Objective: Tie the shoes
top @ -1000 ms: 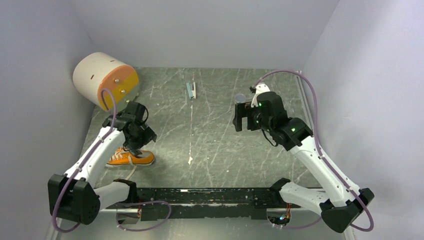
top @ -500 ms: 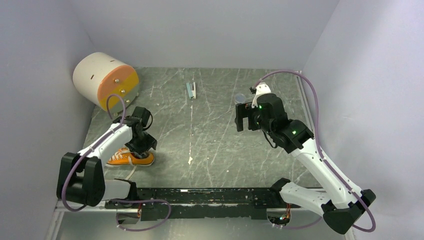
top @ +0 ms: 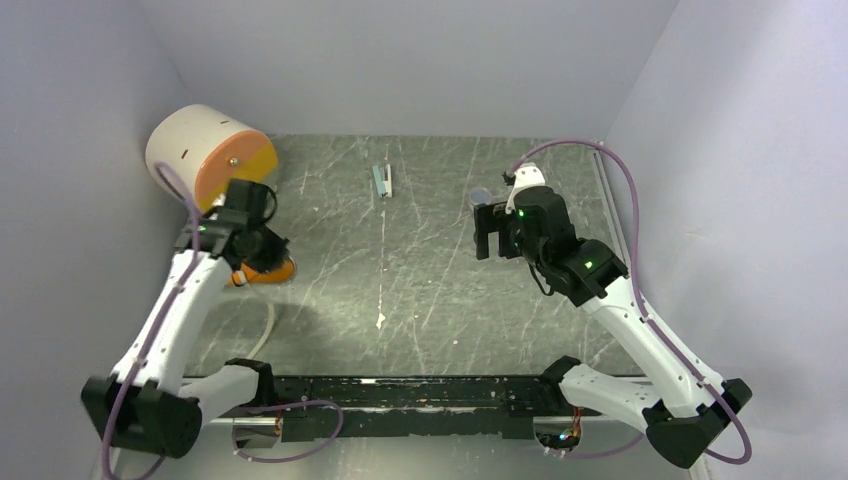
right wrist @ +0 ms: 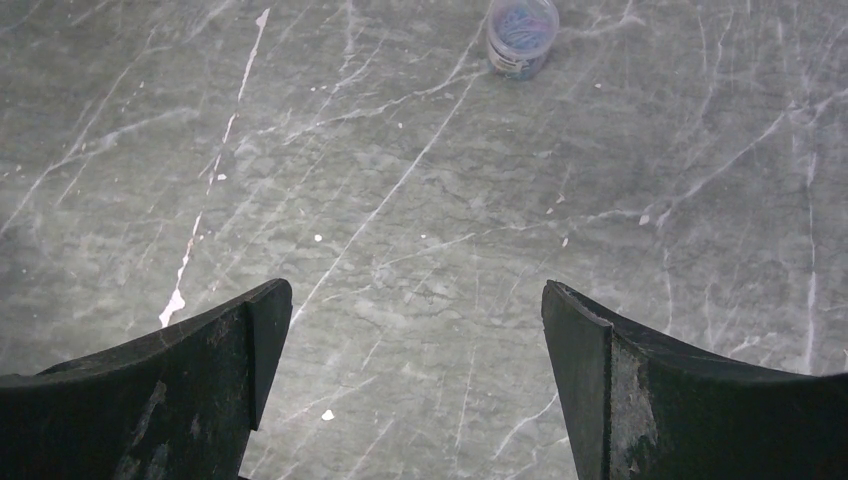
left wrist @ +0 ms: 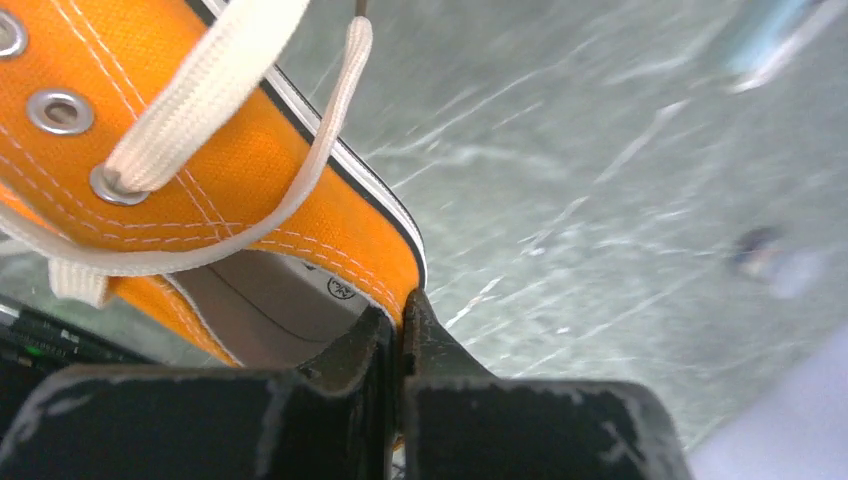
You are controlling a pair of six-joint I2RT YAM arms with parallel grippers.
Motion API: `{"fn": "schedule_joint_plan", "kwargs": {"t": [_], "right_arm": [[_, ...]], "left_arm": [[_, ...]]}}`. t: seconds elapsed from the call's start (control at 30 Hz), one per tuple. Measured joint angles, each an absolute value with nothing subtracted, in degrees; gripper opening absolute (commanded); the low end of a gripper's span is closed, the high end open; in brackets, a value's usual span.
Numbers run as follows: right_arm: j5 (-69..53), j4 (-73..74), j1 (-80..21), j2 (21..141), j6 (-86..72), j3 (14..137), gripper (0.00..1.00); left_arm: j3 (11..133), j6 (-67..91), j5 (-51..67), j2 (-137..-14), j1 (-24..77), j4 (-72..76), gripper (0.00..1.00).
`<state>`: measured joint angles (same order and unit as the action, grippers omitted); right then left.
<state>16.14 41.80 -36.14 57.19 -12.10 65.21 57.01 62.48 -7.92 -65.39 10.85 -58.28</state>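
The orange shoe (top: pixel 272 270) with white laces (left wrist: pixel 210 90) shows only partly in the top view, under my left gripper (top: pixel 252 250) at the table's left side. In the left wrist view my left gripper (left wrist: pixel 402 312) is shut on the orange canvas edge of the shoe's (left wrist: pixel 250 170) opening, one finger inside against the grey lining and the other outside. A loose white lace (top: pixel 268 330) trails toward the near edge. My right gripper (top: pixel 487 236) hovers open over bare table at the right of centre, and its wrist view shows the gripper (right wrist: pixel 415 300) holding nothing.
A big white cylinder with an orange face (top: pixel 205 155) lies at the back left, close to the left arm. A small blue-grey clip (top: pixel 382 180) lies at the back centre. A small clear jar (right wrist: pixel 520 35) stands just beyond the right gripper. Walls enclose three sides.
My left gripper closed on the shoe's edge and carried the shoe away from the near edge toward the back left. The right arm barely moved.
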Motion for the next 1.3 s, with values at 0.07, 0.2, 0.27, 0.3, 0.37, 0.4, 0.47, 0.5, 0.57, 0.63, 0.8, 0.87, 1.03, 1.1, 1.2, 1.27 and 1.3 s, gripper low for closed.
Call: {"fn": "schedule_joint_plan", "kwargs": {"t": [0.07,0.2,0.27,0.3,0.37,0.4,0.47,0.5,0.57,0.63,0.8,0.87,1.03,1.1,1.2,1.27,1.3], "right_arm": [[16.29,41.82,-36.14,57.21,-12.12,65.25,1.00],[16.21,41.87,-36.14,57.28,-12.16,65.36,1.00],[16.05,41.87,-36.14,57.39,-12.16,65.60,1.00],[16.03,41.87,-36.16,57.39,-12.16,65.63,1.00],[16.03,41.87,-36.16,57.39,-12.19,65.67,1.00],[16.03,41.87,-36.18,57.39,-12.16,65.67,1.00],[16.08,41.87,-36.25,57.36,-12.16,65.67,1.00],[16.10,41.87,-36.29,57.36,-12.16,65.67,1.00],[16.14,41.87,-36.40,57.36,-12.16,65.67,1.00],[16.27,41.87,-36.45,57.28,-12.16,65.67,1.00],[17.12,41.89,-36.47,56.60,-12.16,65.67,1.00],[17.52,41.91,-36.47,56.31,-12.16,65.67,1.00],[17.58,42.37,-36.47,56.58,-12.21,65.67,1.00],[17.58,42.74,-36.47,56.97,-12.29,65.67,1.00],[17.45,43.70,-36.47,58.08,-12.71,65.67,1.00],[17.39,44.58,-36.47,58.92,-13.10,65.67,1.00],[17.37,45.04,-36.45,59.37,-13.47,65.67,1.00]], "left_arm": [[64.25,61.08,-10.48,-62.46,9.80,-60.62,0.05],[80.42,56.90,-18.11,-60.62,9.02,-64.14,0.05],[85.73,53.69,-21.21,-59.42,8.95,-63.90,0.05],[86.63,52.21,-22.00,-58.61,8.88,-63.24,0.05],[85.95,49.19,-21.85,-56.93,8.80,-61.73,0.05],[84.95,48.07,-21.08,-56.42,8.78,-60.64,0.05],[80.84,45.80,-16.88,-56.36,8.71,-57.17,0.05],[78.30,45.19,-14.20,-57.19,8.73,-55.42,0.05],[72.86,45.04,-9.76,-60.51,10.26,-52.58,0.05],[67.20,45.54,-7.40,-65.71,15.29,-50.13,0.05],[57.28,46.59,-2.00,-78.28,34.89,-41.93,0.05],[58.22,46.57,-0.27,-84.44,41.85,-39.27,0.05],[66.89,45.80,0.34,-100.05,53.21,-36.58,0.05],[70.00,45.25,-0.27,-103.13,56.16,-36.21,0.05],[72.77,44.93,0.38,-105.41,60.51,-34.13,0.05],[72.53,44.64,0.49,-105.80,63.09,-33.26,0.06],[72.10,44.42,0.32,-105.47,63.79,-32.91,0.11]]}}
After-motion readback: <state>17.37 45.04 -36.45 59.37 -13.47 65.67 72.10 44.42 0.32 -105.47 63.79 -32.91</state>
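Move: The left hand already has the shoe pinched by its collar near the heel, clear of the table. The bare spot at the table's front middle where this heel end goes lies about 31 cm to this hand's right, 9 cm back and 13 below. The white chip in the table is about 8 cm back and 20 right of the hand; the stapler some 34 ahead and 22 right. From the right hand, that spot is about 14 cm left, 11 back and 26 below. Keeping its shut pinch on the heel-end collar, the left hand first carries the shoe quickly up about 20 cm, the fingers tilting outward some 30 degrees, then undoes that tilt as it swings right and down in a long arc. It passes the white chip's side of the table and comes down towards the bare front-middle spot, ending about 31 cm right, 9 back and 9 lower than it began, the wrist turning clockwise some 75 degrees and the sideways travel slowing at the end. ##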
